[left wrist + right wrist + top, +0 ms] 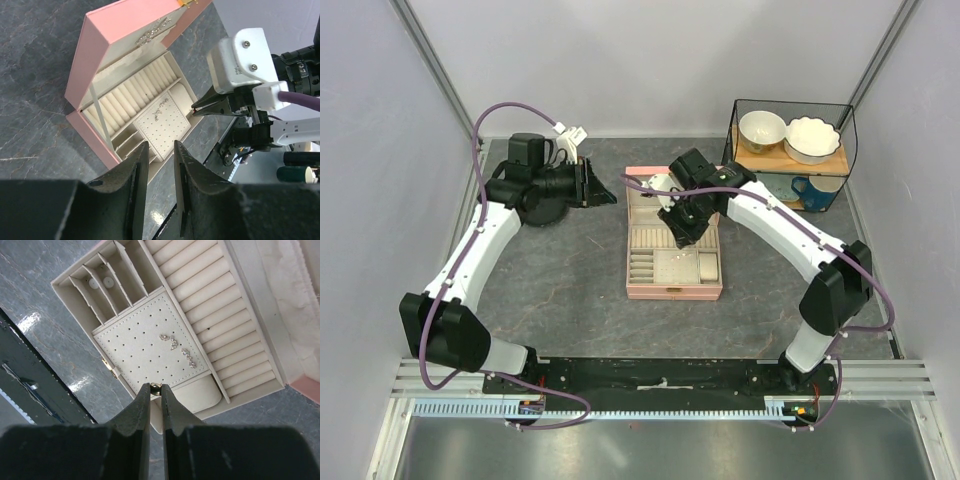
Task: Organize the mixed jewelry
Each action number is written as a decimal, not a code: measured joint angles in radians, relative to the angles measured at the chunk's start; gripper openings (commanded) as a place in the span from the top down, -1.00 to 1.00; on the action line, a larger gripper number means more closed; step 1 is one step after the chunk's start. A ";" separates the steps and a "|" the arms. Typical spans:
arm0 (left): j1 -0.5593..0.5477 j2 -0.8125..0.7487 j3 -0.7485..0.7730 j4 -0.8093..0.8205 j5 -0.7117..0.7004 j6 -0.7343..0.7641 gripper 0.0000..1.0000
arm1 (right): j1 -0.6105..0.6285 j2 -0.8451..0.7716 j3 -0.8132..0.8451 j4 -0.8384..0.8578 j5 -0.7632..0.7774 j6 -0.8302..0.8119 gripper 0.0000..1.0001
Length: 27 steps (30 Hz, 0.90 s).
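The pink jewelry box [674,291] lies open at mid-table, its cream tray showing ring rolls, slots and a dotted pad [145,347]. Small sparkling jewelry pieces [181,350] sit in a row on that pad, and they also show in the left wrist view as jewelry pieces [160,111]. Two pale round pieces [100,283] lie in the slots. My right gripper [156,386] hangs over the tray's middle, shut on a tiny gold piece [156,385]. My left gripper [161,150] is off the box's left side, open, nothing between its fingers.
A wire basket [790,150] at the back right holds two white bowls and a blue mug [810,188]. The box's raised lid [125,25] stands at the far side. A black rail [660,375] runs along the near edge by the arm bases.
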 measured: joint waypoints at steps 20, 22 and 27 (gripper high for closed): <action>0.001 -0.021 -0.047 -0.018 -0.029 0.061 0.33 | -0.001 0.051 -0.072 0.040 -0.030 0.006 0.75; 0.001 -0.023 -0.048 -0.018 -0.034 0.067 0.32 | -0.001 0.052 -0.089 0.050 -0.040 0.006 0.75; 0.001 -0.031 -0.054 -0.018 -0.045 0.089 0.32 | -0.001 0.053 -0.119 0.068 -0.058 0.006 0.75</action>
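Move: The right gripper already pinches a small gold piece; the dotted panel of the open jewelry box is about 9 cm below it, its middle some 2 cm to the left and 1 cm nearer the base. The ring rolls lie about 5 cm ahead and 2 cm left; the divided slots 10 cm left and 1 cm back, the beige pad 5 cm right and 1 cm back. From the idle left gripper the panel is roughly 12 cm right, 5 cm back and 18 cm down. Keep the gold piece pinched and lower the right gripper about 5 cm towards the dotted panel, easing almost to a halt partway; then go on down while drawing back a little over 1 cm, the fingertips tipping slightly towards the base. Don't open the fingers. Let the left gripper sink about 2 cm, well clear of the box. ##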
